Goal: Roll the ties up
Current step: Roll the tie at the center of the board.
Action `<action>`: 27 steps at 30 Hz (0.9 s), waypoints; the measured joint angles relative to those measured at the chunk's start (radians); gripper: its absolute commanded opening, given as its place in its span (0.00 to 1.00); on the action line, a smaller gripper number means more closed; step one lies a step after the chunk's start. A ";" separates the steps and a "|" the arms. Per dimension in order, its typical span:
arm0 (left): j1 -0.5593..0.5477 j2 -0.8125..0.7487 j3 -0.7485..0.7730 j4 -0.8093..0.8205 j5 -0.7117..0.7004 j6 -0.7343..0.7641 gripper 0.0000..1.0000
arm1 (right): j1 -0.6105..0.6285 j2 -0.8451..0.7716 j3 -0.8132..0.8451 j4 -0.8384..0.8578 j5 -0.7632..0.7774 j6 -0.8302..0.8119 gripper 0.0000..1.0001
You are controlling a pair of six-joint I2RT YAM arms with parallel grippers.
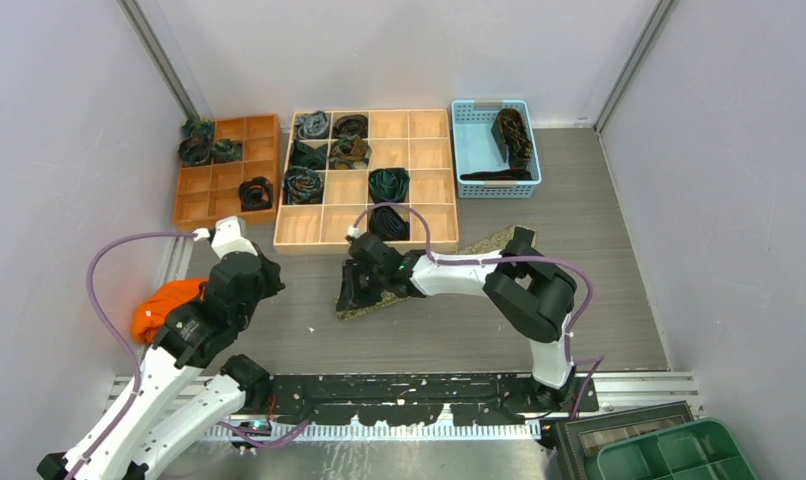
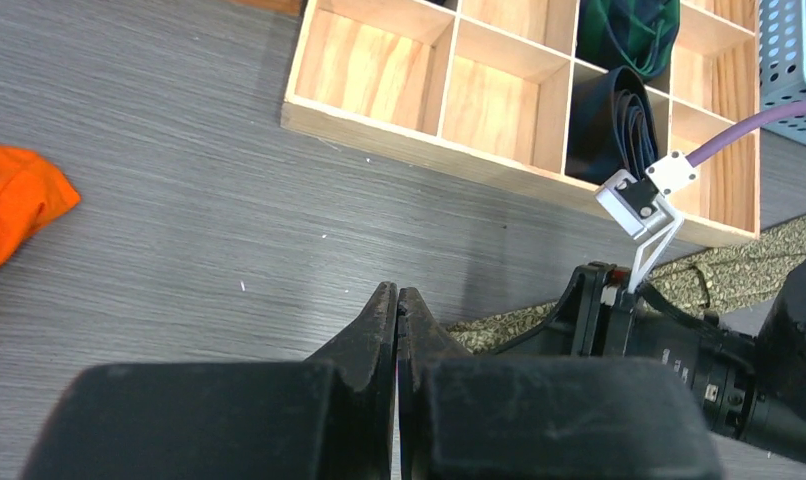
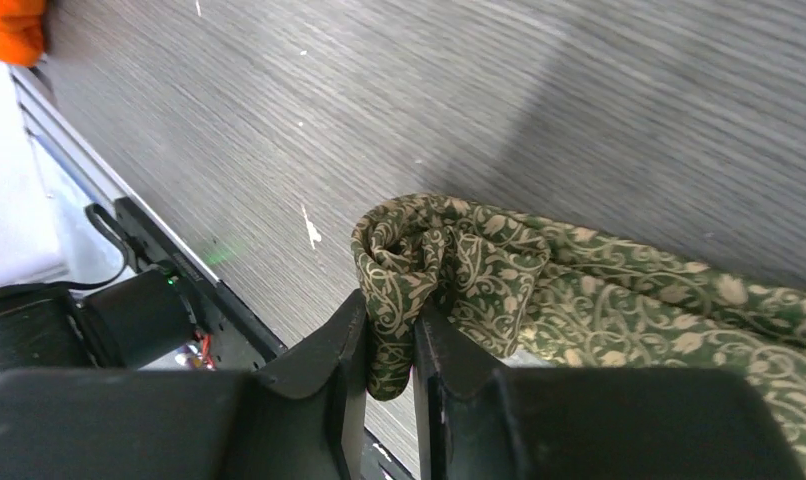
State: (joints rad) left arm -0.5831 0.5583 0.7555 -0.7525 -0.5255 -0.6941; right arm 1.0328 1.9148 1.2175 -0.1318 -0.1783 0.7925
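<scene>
An olive-gold tie (image 1: pixel 469 250) with a vine pattern lies flat on the grey table, slanting from centre to the right. My right gripper (image 1: pixel 357 292) is shut on its folded near end, and the fabric bunches into a small curl between the fingers (image 3: pixel 389 315); the rest of the tie (image 3: pixel 619 300) trails right. Several rolled ties (image 1: pixel 312 125) sit in compartments of the wooden tray (image 1: pixel 309 245). My left gripper (image 1: pixel 264 278) hovers left of the tie, shut and empty (image 2: pixel 397 300), with the tie's end (image 2: pixel 509 322) just to its right.
An orange tray (image 1: pixel 204 205) at the back left holds a few coiled ties. A blue basket (image 1: pixel 479 150) at the back right holds dark ties. An orange cloth (image 1: pixel 164 305) lies beside the left arm. A green bin (image 1: pixel 679 455) stands at the near right.
</scene>
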 measured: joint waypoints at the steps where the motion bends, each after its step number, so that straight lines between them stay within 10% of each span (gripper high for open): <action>1: 0.000 0.010 0.000 0.002 0.005 0.000 0.00 | -0.016 -0.002 -0.034 0.047 -0.031 0.023 0.25; 27: 0.000 0.303 -0.036 0.261 0.193 -0.004 0.00 | -0.233 -0.050 -0.488 0.758 -0.399 0.358 0.25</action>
State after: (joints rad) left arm -0.5831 0.8608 0.7193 -0.4919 -0.3321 -0.6979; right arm 0.7998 1.8652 0.7300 0.6258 -0.5770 1.1503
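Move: The right hand already pinches the tie's rolled end; the tie's flat length runs off from it, its middle some 6 cm ahead, 22 cm right and 4 cm lower. The wooden box's middle is about 26 cm ahead and 4 cm right of the hand, the black rolled tie in its front row 16 cm ahead and 8 cm right. From the left hand, the rolled end lies about 17 cm right, 2 cm back and 17 cm below. The right hand keeps pinching the tie, tilting some 30 degrees and arcing about 5 cm right; left hand approaches. ##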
